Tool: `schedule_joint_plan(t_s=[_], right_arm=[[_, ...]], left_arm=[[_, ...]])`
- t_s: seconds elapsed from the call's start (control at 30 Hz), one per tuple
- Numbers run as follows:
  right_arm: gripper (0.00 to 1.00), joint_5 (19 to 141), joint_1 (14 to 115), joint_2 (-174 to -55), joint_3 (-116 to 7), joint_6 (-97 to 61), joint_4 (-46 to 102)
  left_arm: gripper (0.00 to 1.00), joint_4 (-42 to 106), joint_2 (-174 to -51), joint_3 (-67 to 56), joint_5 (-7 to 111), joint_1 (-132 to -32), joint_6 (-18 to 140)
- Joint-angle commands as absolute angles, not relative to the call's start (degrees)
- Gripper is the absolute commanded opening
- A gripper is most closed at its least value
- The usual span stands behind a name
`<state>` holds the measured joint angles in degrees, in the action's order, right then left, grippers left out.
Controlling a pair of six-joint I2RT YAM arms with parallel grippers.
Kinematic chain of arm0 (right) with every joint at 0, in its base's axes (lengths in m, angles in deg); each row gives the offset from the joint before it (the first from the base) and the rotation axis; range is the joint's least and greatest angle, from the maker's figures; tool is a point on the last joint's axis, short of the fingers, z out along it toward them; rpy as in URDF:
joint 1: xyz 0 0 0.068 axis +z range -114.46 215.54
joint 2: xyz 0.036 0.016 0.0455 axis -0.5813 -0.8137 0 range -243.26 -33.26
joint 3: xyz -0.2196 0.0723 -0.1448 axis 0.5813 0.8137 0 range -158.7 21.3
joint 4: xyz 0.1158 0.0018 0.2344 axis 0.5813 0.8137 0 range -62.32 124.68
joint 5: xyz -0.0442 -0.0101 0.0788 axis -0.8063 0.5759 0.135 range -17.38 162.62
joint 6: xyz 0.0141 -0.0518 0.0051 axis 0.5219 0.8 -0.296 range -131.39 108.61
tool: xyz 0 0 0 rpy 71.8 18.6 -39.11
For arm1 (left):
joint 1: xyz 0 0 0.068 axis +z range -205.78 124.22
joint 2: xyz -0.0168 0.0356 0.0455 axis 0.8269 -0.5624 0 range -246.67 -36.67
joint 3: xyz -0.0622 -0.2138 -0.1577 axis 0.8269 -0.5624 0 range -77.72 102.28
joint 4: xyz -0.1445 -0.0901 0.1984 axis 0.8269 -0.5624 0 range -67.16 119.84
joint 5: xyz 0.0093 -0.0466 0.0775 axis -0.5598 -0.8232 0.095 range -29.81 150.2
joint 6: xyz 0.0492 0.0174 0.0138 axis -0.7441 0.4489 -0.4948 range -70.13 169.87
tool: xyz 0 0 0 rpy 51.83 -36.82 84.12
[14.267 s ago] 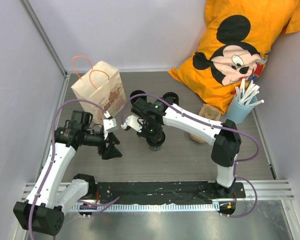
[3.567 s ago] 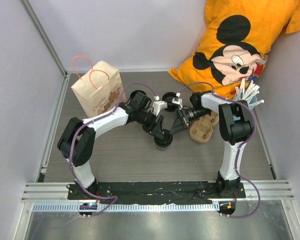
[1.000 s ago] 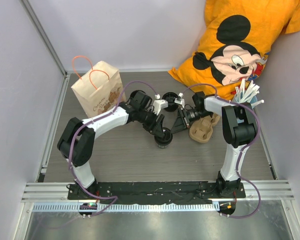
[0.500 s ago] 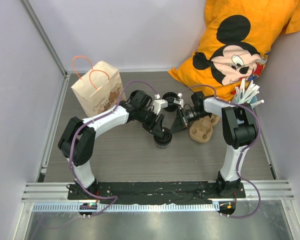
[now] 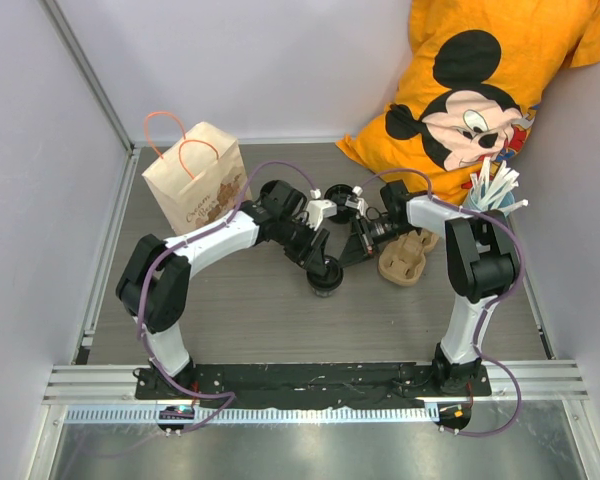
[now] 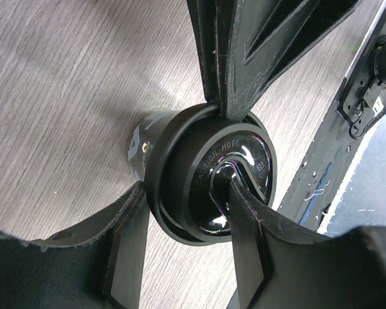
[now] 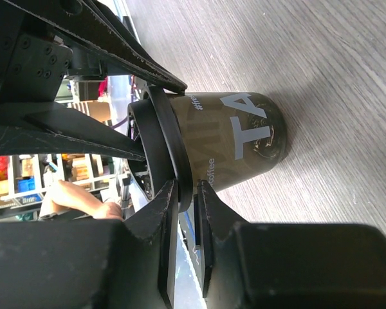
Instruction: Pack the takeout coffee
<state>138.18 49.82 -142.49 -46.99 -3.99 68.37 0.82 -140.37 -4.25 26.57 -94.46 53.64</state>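
The takeout coffee (image 5: 326,282) is a small black cup with its black lid on, standing upright mid-table. My left gripper (image 5: 318,262) reaches it from the left and is shut on the lid (image 6: 241,154). One finger (image 6: 125,251) presses the rim from outside, and the other (image 6: 248,251) presses into the lid's top recess. My right gripper (image 5: 356,248) comes in from the right. In its wrist view the cup (image 7: 244,138) shows grey lettering, and the right gripper (image 7: 188,190) pinches the lid's rim (image 7: 174,148) between nearly closed fingers.
A brown paper bag (image 5: 195,185) with orange handles stands open at the back left. A beige pulp carrier (image 5: 405,260) lies just right of the cup. Behind it are a light blue cup of white straws (image 5: 485,215) and an orange Mickey Mouse cushion (image 5: 480,90).
My right gripper's jaws have narrowed onto the lid's rim over the last second. The left gripper keeps its hold. Cup and both arms have barely shifted.
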Motion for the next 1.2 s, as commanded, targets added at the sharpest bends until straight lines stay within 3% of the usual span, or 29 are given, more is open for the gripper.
schedule_joint_plan(t_s=[0.0, 0.4, 0.6, 0.77, 1.17], right_arm=[[0.19, 120.61, 55.84, -144.62, -44.01, -1.72, 62.93], [0.19, 114.1, 58.13, -146.99, -43.91, -2.77, 61.87], [0.33, 115.07, 58.04, -142.34, -45.84, -2.6, 62.4], [0.43, 118.66, 56.02, -139.08, -47.25, -1.55, 64.76], [0.44, 132.2, 53.21, -136.8, -45.41, 3.38, 69.16]], left_arm=[[0.0, -2.95, -148.64, -9.78, 46.66, -97.09, 44.6], [0.0, -3.73, -149.43, -9.6, 46.92, -97.53, 44.34], [0.0, -3.56, -149.0, -9.69, 47.36, -97.44, 44.51], [0.0, -3.03, -148.29, -10.3, 48.24, -97.53, 44.86], [0.0, -2.59, -148.11, -10.39, 49.74, -97.44, 45.74]])
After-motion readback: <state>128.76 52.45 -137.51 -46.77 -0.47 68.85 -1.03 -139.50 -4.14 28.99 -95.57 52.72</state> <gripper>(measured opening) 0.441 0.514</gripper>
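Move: The lid on the coffee cup sits about 1 cm back, 1 cm right and 1 cm below the left hand point, still between those fingers. From the right hand, whose fingertips nip the rim's edge, the lid's middle is roughly 5 cm left, 2 cm back and 1 cm below. The cup tray is about 12 cm right of the right hand and level fore-and-aft; the black lid stack is some 13 cm farther out and 2 cm left, both roughly 6 cm below. Right hand nearly stays, opening its fingers to release the lid rim while turning about 10 degrees; left keeps hold. ##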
